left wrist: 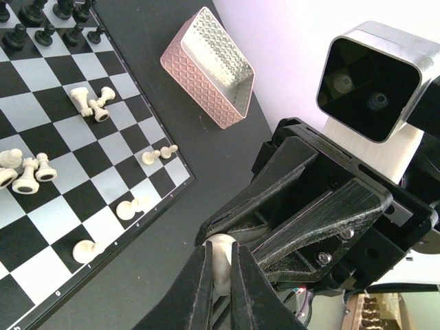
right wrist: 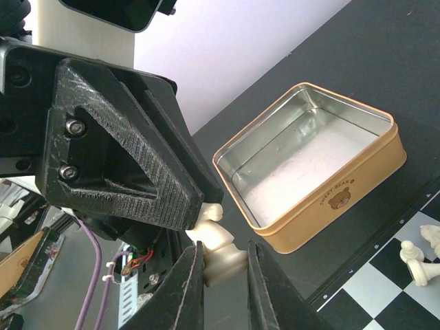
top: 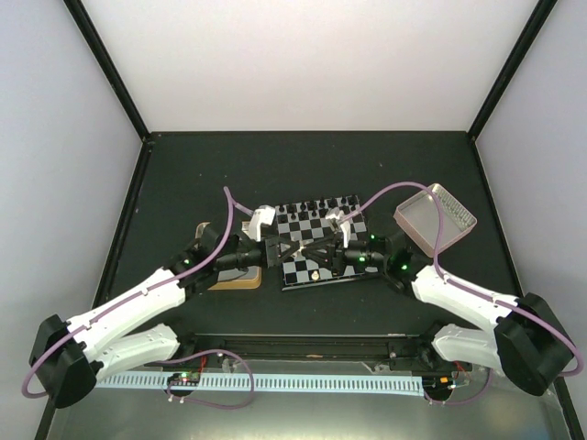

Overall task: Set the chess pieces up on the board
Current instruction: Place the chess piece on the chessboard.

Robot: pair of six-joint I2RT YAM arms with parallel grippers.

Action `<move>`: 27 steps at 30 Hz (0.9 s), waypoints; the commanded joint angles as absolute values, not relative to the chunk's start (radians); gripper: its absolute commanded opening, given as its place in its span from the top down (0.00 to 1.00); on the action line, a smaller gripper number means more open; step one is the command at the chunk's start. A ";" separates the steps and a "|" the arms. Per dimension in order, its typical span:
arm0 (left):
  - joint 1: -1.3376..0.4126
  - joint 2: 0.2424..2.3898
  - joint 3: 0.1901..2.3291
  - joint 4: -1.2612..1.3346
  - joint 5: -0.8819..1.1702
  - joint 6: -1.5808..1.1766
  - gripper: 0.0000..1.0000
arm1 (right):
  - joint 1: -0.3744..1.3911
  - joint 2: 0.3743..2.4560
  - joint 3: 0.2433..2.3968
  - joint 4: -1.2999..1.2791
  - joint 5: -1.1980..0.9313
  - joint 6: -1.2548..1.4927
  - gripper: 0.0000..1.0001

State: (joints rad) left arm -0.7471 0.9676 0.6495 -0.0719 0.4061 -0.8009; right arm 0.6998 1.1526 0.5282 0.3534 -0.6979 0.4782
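Both grippers meet above the board [top: 295, 270] with one cream knight [right wrist: 221, 237] between them. My right gripper [right wrist: 225, 249] is letting go of the knight's base. My left gripper [left wrist: 221, 249] is shut on the same knight [left wrist: 223, 256] at its head end. In the top view the left gripper [top: 294, 247] and the right gripper [top: 324, 255] touch tip to tip over the board's left part. Black pieces [left wrist: 41, 15] stand in rows at the board's far edge. Several cream pieces [left wrist: 88, 103] lie tipped over on the squares, and one more [left wrist: 86, 251] lies near the board's rim.
A gold-rimmed tin tray [right wrist: 357, 172] stands left of the board, under the left arm [top: 240, 280]. A pink-sided tray [top: 436, 218] sits right of the board on the dark table. Cables loop over both arms.
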 commanded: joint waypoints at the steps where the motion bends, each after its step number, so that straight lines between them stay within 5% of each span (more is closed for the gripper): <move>1: -0.746 0.981 0.687 -0.067 0.450 -0.799 0.98 | 0.704 1.131 0.517 0.391 -0.699 0.491 0.84; 12: -0.750 0.974 0.712 -0.243 0.235 -0.728 0.98 | 0.704 1.018 0.472 0.245 -0.482 0.502 0.45; 21: -0.892 1.161 0.772 -0.380 -0.058 -0.708 0.98 | 0.704 0.808 0.480 -0.054 -0.014 0.582 0.39; 27: -0.983 1.315 0.861 -0.462 -0.192 -0.702 0.99 | 0.704 0.763 0.486 -0.147 0.112 0.610 0.37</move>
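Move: The left hand has its fingers shut on the white piece that the right hand also grips. The empty squares at the left end of the board's nearest row, where it is bound, lie about 16 cm below both hands, some 1 cm ahead and 1 cm right. From the left hand, a standing white piece is 1 cm ahead and 4 cm right, the loose pile 8 cm ahead and 1 cm right, and the gold tin 4 cm ahead and 16 cm left. The right hand opens its fingers and lets go of the white piece, then backs out to its right by about 10 cm and a little forward, swinging clockwise so that its fingers turn from pointing left towards pointing out over the board. The left hand keeps its pinch on the piece, waits nearly still while it comes free, then sinks about 10 cm towards the left end of the board's nearest row, tipping its rightward-pointing fingers some 30 degrees farther down. ##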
